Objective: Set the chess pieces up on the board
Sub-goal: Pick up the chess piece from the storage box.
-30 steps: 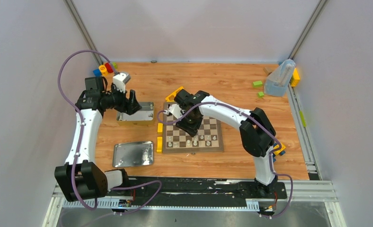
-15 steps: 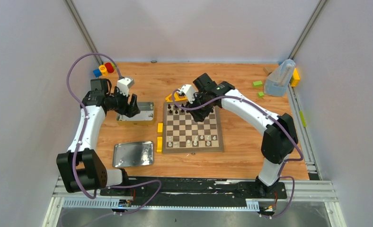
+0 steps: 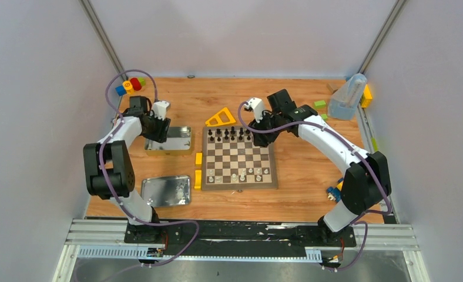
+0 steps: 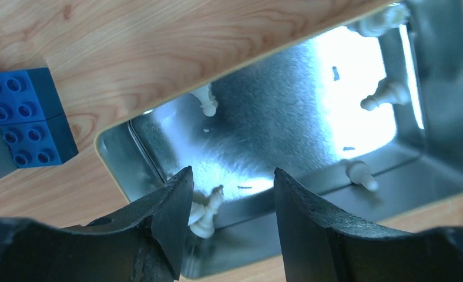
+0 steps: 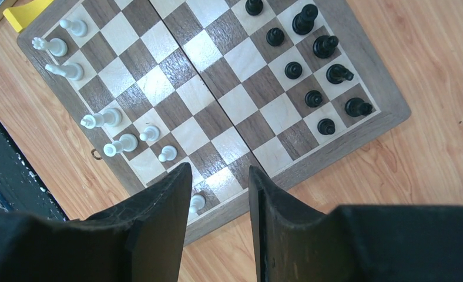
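Note:
The board [image 3: 239, 157] lies mid-table, with black chess pieces [image 3: 229, 134] along its far rows and white ones [image 3: 244, 174] near the front. My left gripper [image 3: 161, 132] hangs open over a metal tin [image 3: 169, 140]. Seen from the left wrist, the tin [image 4: 276, 117] holds several white pieces. One of them [image 4: 208, 208] lies against the left finger, not pinched, as my left gripper [image 4: 232, 182] stands open. My right gripper [image 3: 263, 136] hovers open and empty at the board's far right corner. The right wrist view shows the board [image 5: 217, 100], black pieces [image 5: 314, 97] and white pieces [image 5: 126, 143] below my right gripper [image 5: 220, 176].
A second flat tin [image 3: 165, 191] lies front left. Yellow blocks [image 3: 198, 170] touch the board's left edge and a yellow triangle [image 3: 220, 117] sits behind it. Coloured blocks [image 3: 129, 86] are at the far left, a blue block [image 4: 26, 123] lies by the tin, and a clear container [image 3: 346, 97] stands far right.
My right arm has swung from the board's middle to its far right corner. My left arm has drawn in over the tin and its jaws have narrowed.

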Robot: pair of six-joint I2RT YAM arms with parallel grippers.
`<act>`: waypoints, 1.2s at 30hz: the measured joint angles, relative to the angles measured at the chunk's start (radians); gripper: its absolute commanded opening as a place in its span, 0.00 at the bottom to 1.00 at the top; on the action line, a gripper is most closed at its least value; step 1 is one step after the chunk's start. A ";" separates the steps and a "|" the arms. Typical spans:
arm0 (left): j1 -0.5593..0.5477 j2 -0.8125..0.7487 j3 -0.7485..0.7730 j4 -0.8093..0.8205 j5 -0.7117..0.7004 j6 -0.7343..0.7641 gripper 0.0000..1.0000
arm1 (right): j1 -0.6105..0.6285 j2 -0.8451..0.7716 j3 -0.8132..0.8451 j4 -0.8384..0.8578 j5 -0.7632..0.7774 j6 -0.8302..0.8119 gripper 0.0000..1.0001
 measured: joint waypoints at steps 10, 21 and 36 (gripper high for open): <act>-0.023 0.151 0.008 0.134 -0.110 -0.056 0.51 | -0.014 0.000 -0.058 0.040 -0.045 0.004 0.41; -0.066 0.213 0.083 0.160 -0.171 -0.063 0.40 | -0.020 0.000 -0.068 0.058 -0.057 0.007 0.41; -0.072 0.256 0.133 0.128 -0.185 -0.063 0.09 | -0.021 0.000 -0.076 0.060 -0.060 0.007 0.41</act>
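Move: Straight ahead of the left hand, about 5 cm out and 5 cm below, a white chess piece lies in the storage box against its far wall. Two more pieces lie some 5 cm nearer than it and 2 cm to its left; another rests about 8 cm right of the hand and 3 cm ahead. The blue brick stands outside, 8 cm left and 5 cm ahead. From the right hand the far-wall piece is roughly 33 cm left, 10 cm ahead and 13 cm lower. Sinking into the storage box, the left hand drops about 4.5 cm while reaching forward, then slides on level towards the far wall until it has gone some 5.5 cm out and stops with its fingertips just inside that wall. The fingers close steadily all the way, from rather more than half open to nearly shut around where the far-wall piece lay; a grip on it can't be seen. ##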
